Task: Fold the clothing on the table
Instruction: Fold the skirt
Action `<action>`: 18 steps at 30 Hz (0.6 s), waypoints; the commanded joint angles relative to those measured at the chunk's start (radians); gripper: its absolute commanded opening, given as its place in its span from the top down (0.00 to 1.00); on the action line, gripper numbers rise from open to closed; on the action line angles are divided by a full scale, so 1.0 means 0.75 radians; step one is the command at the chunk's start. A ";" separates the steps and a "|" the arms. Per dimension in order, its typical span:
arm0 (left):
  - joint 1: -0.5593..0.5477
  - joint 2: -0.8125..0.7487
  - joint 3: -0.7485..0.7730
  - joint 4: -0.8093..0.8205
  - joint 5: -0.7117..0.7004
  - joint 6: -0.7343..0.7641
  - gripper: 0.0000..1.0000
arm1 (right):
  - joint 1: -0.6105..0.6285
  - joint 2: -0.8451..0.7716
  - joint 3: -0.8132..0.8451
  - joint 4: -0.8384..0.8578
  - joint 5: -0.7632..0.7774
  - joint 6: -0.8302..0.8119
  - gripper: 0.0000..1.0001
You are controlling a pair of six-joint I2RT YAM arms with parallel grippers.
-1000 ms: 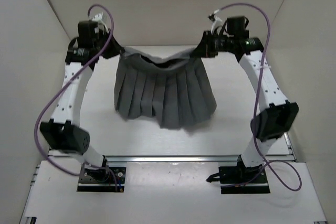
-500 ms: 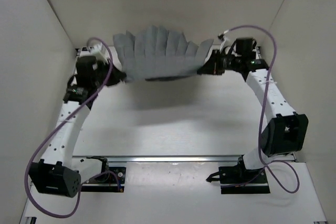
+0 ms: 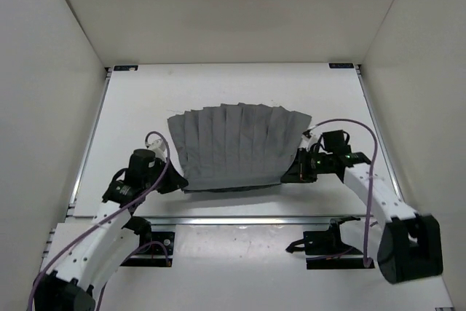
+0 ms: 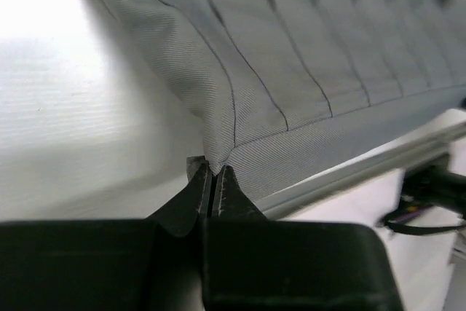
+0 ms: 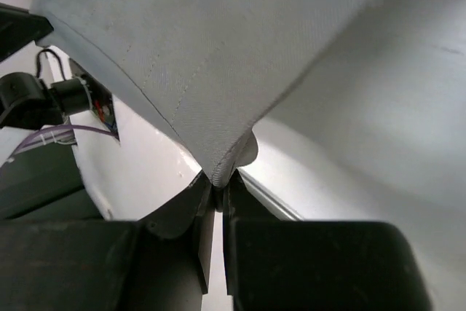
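Note:
The clothing (image 3: 233, 147), a grey pleated skirt, is held spread over the white table (image 3: 145, 100) with its wider edge toward the back and its narrow band near the front rail. My left gripper (image 3: 177, 183) is shut on the band's left corner; in the left wrist view the clothing (image 4: 291, 56) runs up from my pinched left gripper (image 4: 212, 172). My right gripper (image 3: 287, 177) is shut on the band's right corner. In the right wrist view the clothing (image 5: 218, 49) narrows to a point clamped in the right gripper (image 5: 217, 187).
A metal rail (image 3: 240, 219) runs along the table's near edge, just in front of both grippers. Both arm bases (image 3: 142, 245) sit below it. White walls (image 3: 44, 92) enclose the table at left, right and back. Purple cables loop beside each arm.
Both grippers have swung the skirt up and over, then pulled it toward the front; it has gone from hanging at the back to being stretched out over the table, hem toward the back and band still held up.

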 commanded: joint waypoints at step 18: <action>0.017 -0.317 0.497 -0.306 0.097 -0.154 1.00 | 0.064 -0.636 0.104 -0.380 -0.111 -0.029 1.00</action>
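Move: Each closed hand already pinches one corner of the skirt's waistband, a few centimetres above the table. From the left hand the skirt's middle lies about 11 cm ahead, 15 cm right and 5 cm lower, and the middle of the pleated hem 23 cm ahead, 15 cm right. From the right hand the skirt's middle is some 11 cm ahead and 14 cm left, 7 cm down. The metal rail is about 10 cm straight back from either hand. Both hands keep their pinch on the waistband corners and draw the skirt back while lifting it. The left goes chiefly up, some 12 cm, quickest at the end, easing back a little towards the rail; the right pulls back about 7 cm and rises around 5. Both wrists tilt their fingertips up 10 to 15 degrees. ##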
